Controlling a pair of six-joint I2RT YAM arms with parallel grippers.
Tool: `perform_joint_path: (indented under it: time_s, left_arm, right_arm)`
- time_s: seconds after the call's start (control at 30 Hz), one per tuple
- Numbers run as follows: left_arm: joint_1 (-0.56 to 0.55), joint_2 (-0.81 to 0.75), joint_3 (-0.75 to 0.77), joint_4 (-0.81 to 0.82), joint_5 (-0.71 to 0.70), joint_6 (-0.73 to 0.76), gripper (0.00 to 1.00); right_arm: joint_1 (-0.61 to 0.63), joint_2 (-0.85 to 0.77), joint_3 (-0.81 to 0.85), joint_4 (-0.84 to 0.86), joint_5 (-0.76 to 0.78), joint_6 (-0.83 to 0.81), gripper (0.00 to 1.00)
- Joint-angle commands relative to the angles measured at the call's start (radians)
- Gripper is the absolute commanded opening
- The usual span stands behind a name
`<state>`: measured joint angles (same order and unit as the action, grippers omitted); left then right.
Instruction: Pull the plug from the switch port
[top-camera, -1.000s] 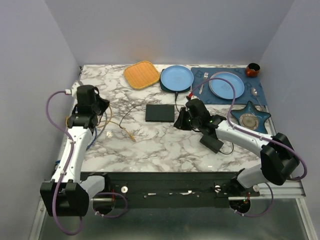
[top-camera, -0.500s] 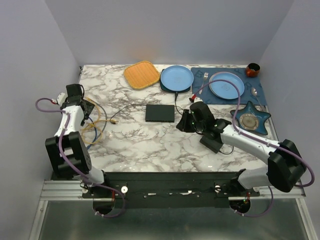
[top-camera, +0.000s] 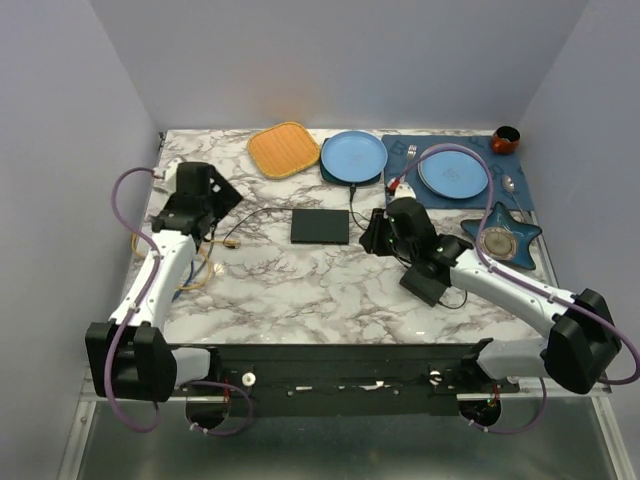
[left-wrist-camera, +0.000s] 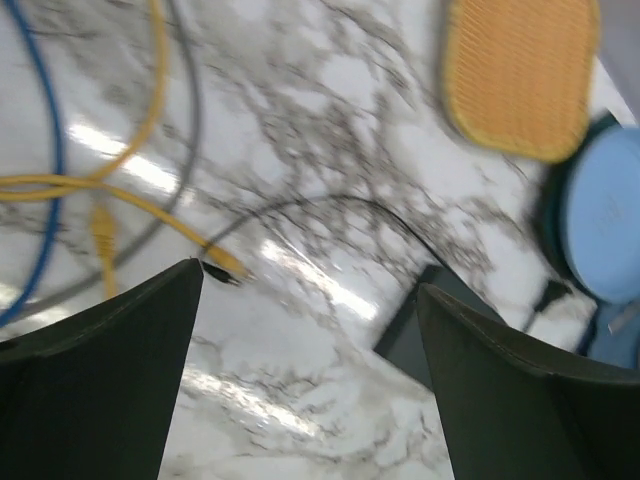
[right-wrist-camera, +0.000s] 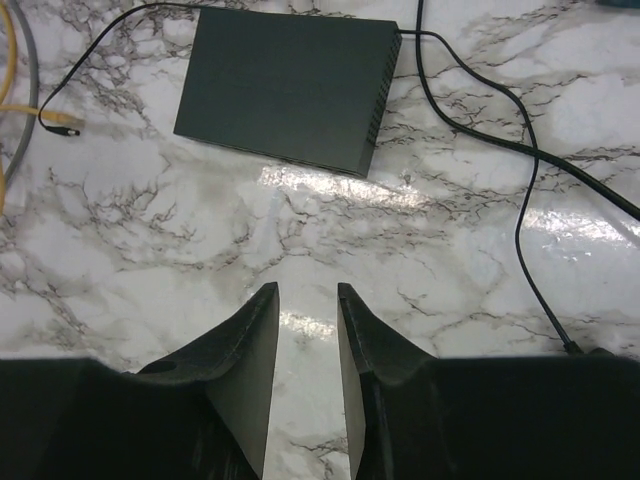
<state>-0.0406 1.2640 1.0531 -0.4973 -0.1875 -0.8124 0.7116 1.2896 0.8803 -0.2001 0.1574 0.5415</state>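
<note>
The switch (top-camera: 320, 226) is a flat black box at the table's middle; it also shows in the right wrist view (right-wrist-camera: 285, 85) and as a dark corner in the left wrist view (left-wrist-camera: 432, 318). Its ports are hidden. A yellow cable (left-wrist-camera: 130, 195) ends in a plug (top-camera: 231, 242) lying loose on the marble left of the switch, apart from it (left-wrist-camera: 228, 267) (right-wrist-camera: 57, 125). A thin black cable (right-wrist-camera: 470, 110) leaves the switch's right far corner. My left gripper (top-camera: 222, 198) (left-wrist-camera: 310, 280) is wide open and empty, above the plug. My right gripper (top-camera: 371, 236) (right-wrist-camera: 307, 292) is narrowly open and empty, right of the switch.
A black power brick (top-camera: 424, 283) lies under my right arm. An orange woven mat (top-camera: 283, 148), a blue plate (top-camera: 353, 156), a placemat with a second plate (top-camera: 452, 170), a star-shaped dish (top-camera: 503, 238) and a brown bowl (top-camera: 506, 139) line the back and right. Blue and grey cables (left-wrist-camera: 40, 150) lie at far left.
The yellow cable's plug was drawn left and farther from the table's front edge. My left arm swung out to the left edge and came back toward the switch. My right gripper drew back slightly to the right.
</note>
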Motion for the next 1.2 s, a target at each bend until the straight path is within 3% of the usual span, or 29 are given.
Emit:
perform_joint_path:
  time_s: [0.0, 0.17, 0.27, 0.4, 0.6, 0.77, 0.83, 1.17]
  left_arm:
    - [-0.143, 0.009, -0.137, 0.191, 0.144, -0.033, 0.99]
    - [-0.222, 0.107, -0.211, 0.305, 0.168, -0.062, 0.97]
    - [-0.222, 0.187, -0.208, 0.348, 0.158, -0.077, 0.85]
    - [-0.222, 0.316, -0.137, 0.373, 0.169, -0.100, 0.60]
    - [-0.222, 0.474, -0.055, 0.390, 0.184, -0.129, 0.42]
    - [-0.222, 0.555, -0.028, 0.405, 0.186, -0.142, 0.37]
    - [-0.226, 0.578, -0.022, 0.411, 0.226, -0.142, 0.30]
    - [-0.291, 0.571, -0.091, 0.459, 0.240, -0.166, 0.26]
  right_arm:
    - [-0.020, 0.075, 0.069, -0.035, 0.022, 0.021, 0.38]
    - [-0.092, 0.210, 0.094, -0.016, -0.074, 0.124, 0.36]
    - [-0.141, 0.319, 0.141, -0.009, -0.114, 0.147, 0.29]
    - [-0.162, 0.456, 0.245, -0.019, -0.139, 0.147, 0.14]
    - [-0.162, 0.592, 0.381, -0.055, -0.153, 0.137, 0.11]
    - [-0.164, 0.686, 0.436, -0.071, -0.202, 0.129, 0.10]
    - [-0.162, 0.701, 0.445, -0.078, -0.217, 0.127, 0.09]
    - [-0.161, 0.680, 0.318, -0.025, -0.249, 0.160, 0.08]
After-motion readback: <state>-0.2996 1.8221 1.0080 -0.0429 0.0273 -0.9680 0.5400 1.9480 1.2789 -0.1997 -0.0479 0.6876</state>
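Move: The switch lies about 22 cm to the left hand's right, some 5 cm ahead and 16 cm below. The loose black plug lies about 19 cm left of the switch's middle and 4 cm nearer. From the right hand the switch is roughly 13 cm ahead, 10 cm to the left and 12 cm below. The power adapter is about 12 cm to the right hand's right, level with it fore and aft, and the cord connector about 24 cm ahead and 3 cm left. Down and right swings the empty left hand, some 15 cm each way, easing forward late and turning clockwise, its wide-open fingers drawing in to a narrow gap beside the switch's left end. Meanwhile the right hand goes down and forward, about 10 cm each, tipping further down and nearly shutting; its fingertips come against the near part of the switch's right end. ##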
